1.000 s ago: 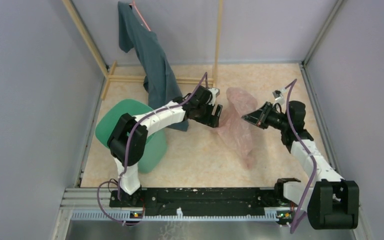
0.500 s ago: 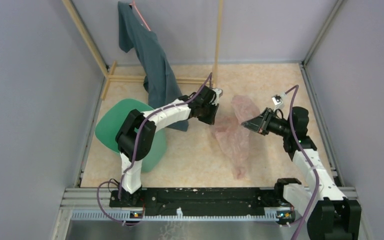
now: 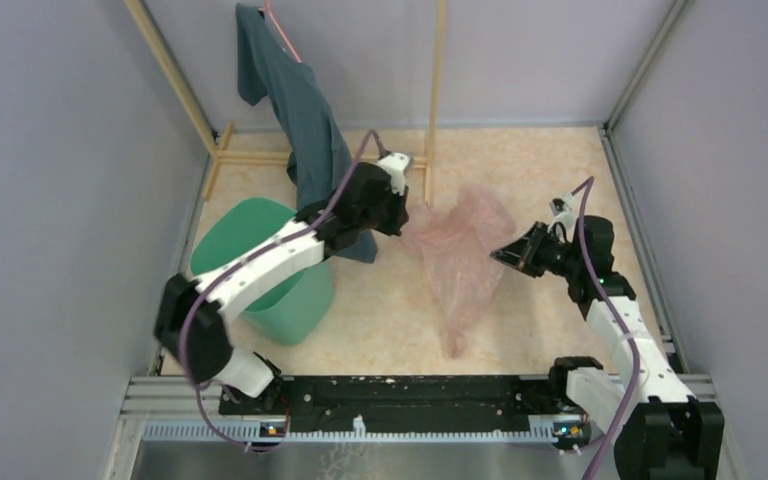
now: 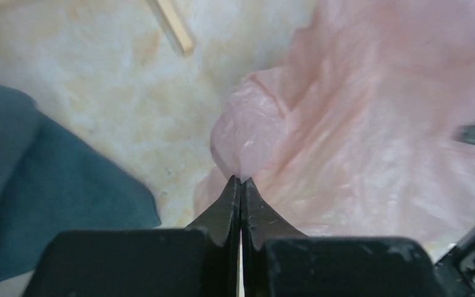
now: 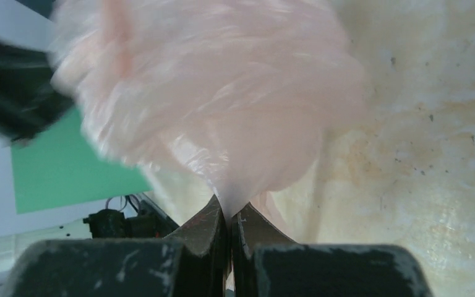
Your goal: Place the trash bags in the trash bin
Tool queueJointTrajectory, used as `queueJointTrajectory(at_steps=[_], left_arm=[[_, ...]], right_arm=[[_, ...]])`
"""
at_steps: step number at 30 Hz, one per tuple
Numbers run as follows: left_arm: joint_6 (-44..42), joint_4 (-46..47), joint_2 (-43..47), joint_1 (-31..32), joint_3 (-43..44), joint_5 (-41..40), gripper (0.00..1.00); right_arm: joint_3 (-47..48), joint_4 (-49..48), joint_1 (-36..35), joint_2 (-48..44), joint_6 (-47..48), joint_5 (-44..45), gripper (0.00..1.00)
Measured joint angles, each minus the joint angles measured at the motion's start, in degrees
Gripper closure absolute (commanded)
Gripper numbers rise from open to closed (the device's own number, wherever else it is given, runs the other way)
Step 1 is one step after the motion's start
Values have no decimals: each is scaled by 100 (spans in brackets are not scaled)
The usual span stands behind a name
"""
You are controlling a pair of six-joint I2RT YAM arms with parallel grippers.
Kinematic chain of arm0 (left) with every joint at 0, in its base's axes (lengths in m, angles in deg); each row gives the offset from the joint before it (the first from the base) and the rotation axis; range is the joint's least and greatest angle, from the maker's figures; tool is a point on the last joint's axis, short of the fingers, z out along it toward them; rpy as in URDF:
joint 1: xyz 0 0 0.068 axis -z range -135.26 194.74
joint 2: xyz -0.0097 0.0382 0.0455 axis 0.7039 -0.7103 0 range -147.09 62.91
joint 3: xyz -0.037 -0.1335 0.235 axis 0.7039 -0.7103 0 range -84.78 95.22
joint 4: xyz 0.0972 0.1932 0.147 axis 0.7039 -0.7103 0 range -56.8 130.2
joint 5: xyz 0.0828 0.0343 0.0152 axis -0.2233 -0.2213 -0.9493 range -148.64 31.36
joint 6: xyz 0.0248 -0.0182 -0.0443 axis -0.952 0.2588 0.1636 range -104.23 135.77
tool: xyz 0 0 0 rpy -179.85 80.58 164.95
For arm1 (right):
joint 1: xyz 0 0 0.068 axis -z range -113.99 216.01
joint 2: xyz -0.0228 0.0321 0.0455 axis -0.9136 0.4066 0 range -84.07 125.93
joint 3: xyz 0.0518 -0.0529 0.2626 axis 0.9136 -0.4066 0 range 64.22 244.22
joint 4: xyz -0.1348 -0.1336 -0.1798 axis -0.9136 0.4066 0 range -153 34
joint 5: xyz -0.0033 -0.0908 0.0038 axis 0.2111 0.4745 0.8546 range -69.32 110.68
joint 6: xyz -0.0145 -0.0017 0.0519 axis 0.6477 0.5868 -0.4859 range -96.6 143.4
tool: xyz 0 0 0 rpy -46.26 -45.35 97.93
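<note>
The pale pink, wrinkly trash bag (image 3: pixel 460 255) hangs stretched between both grippers over the middle of the floor, and its lower end trails toward the near edge. My left gripper (image 3: pixel 401 224) is shut on the bag's left edge; in the left wrist view its jaws (image 4: pixel 241 180) pinch a fold of the film (image 4: pixel 359 124). My right gripper (image 3: pixel 501 256) is shut on the bag's right edge, with film (image 5: pixel 210 105) bunched at its tips (image 5: pixel 227 211). The mint-green trash bin (image 3: pixel 222 250) stands at the left, under the left arm, and shows as a green patch (image 5: pixel 68 173) in the right wrist view.
A dark teal garment (image 3: pixel 310 130) hangs from a wooden frame (image 3: pixel 435 90) at the back, right behind the left gripper, and also shows in the left wrist view (image 4: pixel 49 185). Grey walls enclose the floor on three sides. The black base rail (image 3: pixel 400 395) runs along the near edge.
The left gripper rose and closed on the bag's left edge, so the bag now spreads between both grippers. The right gripper shifted slightly nearer, still gripping.
</note>
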Motion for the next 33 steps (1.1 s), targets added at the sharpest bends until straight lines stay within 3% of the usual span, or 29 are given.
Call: queueJointTrajectory(at_steps=[3,7,11,15,19,22,25,33], left_arm=[[-83,813,1519,-2,-863,-2,100],[-212,1939,2857,-4,-1532,162,100],[-278,2649,3241,-2,-1768,439,100],[-299,2739,3084,0,-1779,564,100],[-319,2688,2929,0,-1779,557,100],[-367,2675,2914,0,-1779,542,100],[-431,2682,2914,0,-1781,562,100],[-507,2702,2914,0,-1788,850,100]], right_arm=[[-195,-238,0,210,-118,-7,92],[-479,-339,-50,428,-234,-68,66],[-245,70,-479,573,68,229,51],[501,1078,-813,450,575,1204,21],[1259,1808,-831,-212,994,2103,13],[1794,2017,-831,-284,1250,2151,5],[2092,2092,-960,-74,1521,1930,1],[2433,1729,-2299,1047,1788,2369,3]])
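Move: The left hand already pinches the pink trash bag's gathered edge, and the bin's middle lies about 28 cm to its left, 7 cm back and 5 cm lower. From this hand the shirt's hem hangs about 8 cm left, 6 cm ahead and 10 cm down, and the rack's foot stands some 20 cm ahead, 6 cm right and 17 cm below. The right hand also still grips the bag, whose middle is about 6 cm left, 1 cm ahead and 4 cm below it. Still pinching the trash bag, the left hand whips it up some 17 cm and about 5 cm back, tipping its fingers up nearly to level in the first third of a second, then all but holds there. The right hand sinks about 4 cm as its fingers open wide and let go of the bag, rises some 11 cm while its left side rolls down, and swings left after the bag with the jaws open, ending about 5 cm left of and 5 cm above its start. ##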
